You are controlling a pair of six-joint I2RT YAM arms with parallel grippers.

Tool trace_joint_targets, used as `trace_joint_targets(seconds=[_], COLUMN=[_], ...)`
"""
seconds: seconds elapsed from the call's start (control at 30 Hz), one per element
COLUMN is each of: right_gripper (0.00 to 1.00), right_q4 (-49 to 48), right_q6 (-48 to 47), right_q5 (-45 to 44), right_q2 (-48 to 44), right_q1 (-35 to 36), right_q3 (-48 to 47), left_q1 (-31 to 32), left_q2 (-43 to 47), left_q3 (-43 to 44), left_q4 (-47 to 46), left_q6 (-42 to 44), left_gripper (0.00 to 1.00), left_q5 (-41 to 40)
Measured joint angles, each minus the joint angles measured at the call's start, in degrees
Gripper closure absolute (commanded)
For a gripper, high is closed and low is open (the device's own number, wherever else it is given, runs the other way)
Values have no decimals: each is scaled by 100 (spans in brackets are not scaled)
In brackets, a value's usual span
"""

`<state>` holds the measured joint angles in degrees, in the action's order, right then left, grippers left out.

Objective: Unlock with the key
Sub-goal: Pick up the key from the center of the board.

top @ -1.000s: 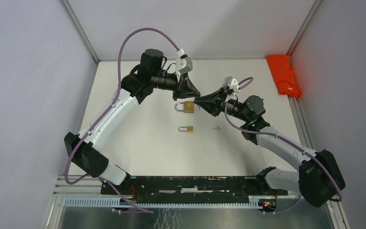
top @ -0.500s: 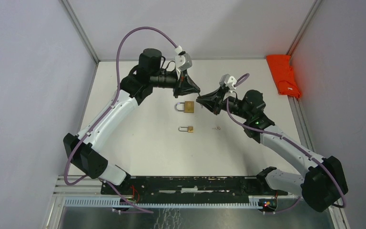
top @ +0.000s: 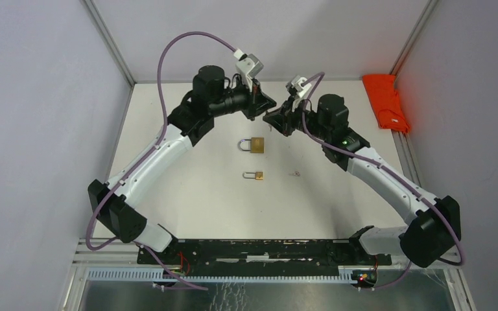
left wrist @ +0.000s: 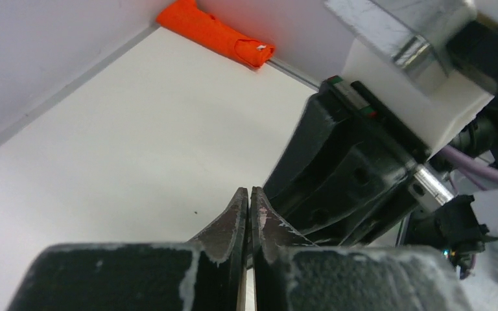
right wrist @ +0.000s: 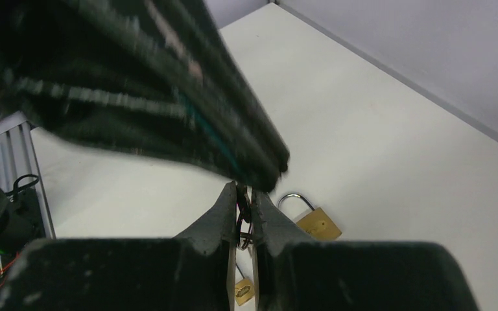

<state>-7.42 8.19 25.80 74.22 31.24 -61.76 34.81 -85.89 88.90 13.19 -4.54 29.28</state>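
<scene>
Two brass padlocks lie on the white table: a large padlock (top: 254, 145) (right wrist: 318, 223) and, nearer to me, a small padlock (top: 255, 175) (right wrist: 242, 290). Both grippers hang tip to tip above the table, behind the large padlock. My right gripper (top: 268, 119) (right wrist: 244, 189) is shut on a dark key ring (right wrist: 242, 227). The ring reaches up to the tip of the left gripper. My left gripper (top: 260, 110) (left wrist: 249, 192) is shut, with a thin brass-coloured sliver, the key, between its fingers. The key's blade is hidden.
An orange cloth (top: 386, 102) (left wrist: 217, 34) lies along the back right wall. A tiny pink speck (top: 295, 173) sits right of the small padlock. Grey walls with metal rails close in the table on three sides.
Both grippers have moved together toward the back wall and higher, away from the large padlock, and stay tip to tip. The padlocks have not moved.
</scene>
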Motion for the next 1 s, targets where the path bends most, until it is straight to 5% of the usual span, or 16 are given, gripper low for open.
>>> trace_joint_targets(seconds=[0.47, 1.0], right_gripper=[100, 100], right_q4=[1023, 1314], right_q6=[7, -142], right_q5=[-798, -997], right_q2=[251, -24], right_q1=[66, 81], right_q3=[-306, -391], left_q1=[654, 654], left_q2=[-343, -354], left_q3=[-103, -225], left_q4=[42, 44], left_q6=[-369, -376], left_gripper=[92, 92], left_q5=[-2293, -3025])
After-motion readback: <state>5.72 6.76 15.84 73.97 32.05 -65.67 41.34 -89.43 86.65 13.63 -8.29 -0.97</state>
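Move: The key is already pinched in the right fingers. From the shut, empty left fingertips it lies roughly 5 cm below, about 3 cm to the left and 1 cm back. The big padlock is about 10 cm ahead of the right hand, 1 cm left and some 28 cm below. At that same depth the small padlock sits 1 cm back and 1 cm left, and the small key 11 cm right, level fore and aft. The right hand keeps its pinch on the key, dipping nearly 4 cm and coming halfway back up as it eases some 2 cm right, slightly tilting down. The left hand, fingers still shut, sinks about 5 cm and goes 4 cm forward, swinging right and back again, turning some 25 degrees counter-clockwise, to end beside the far end of the key's blade; whether it touches can't be told. ##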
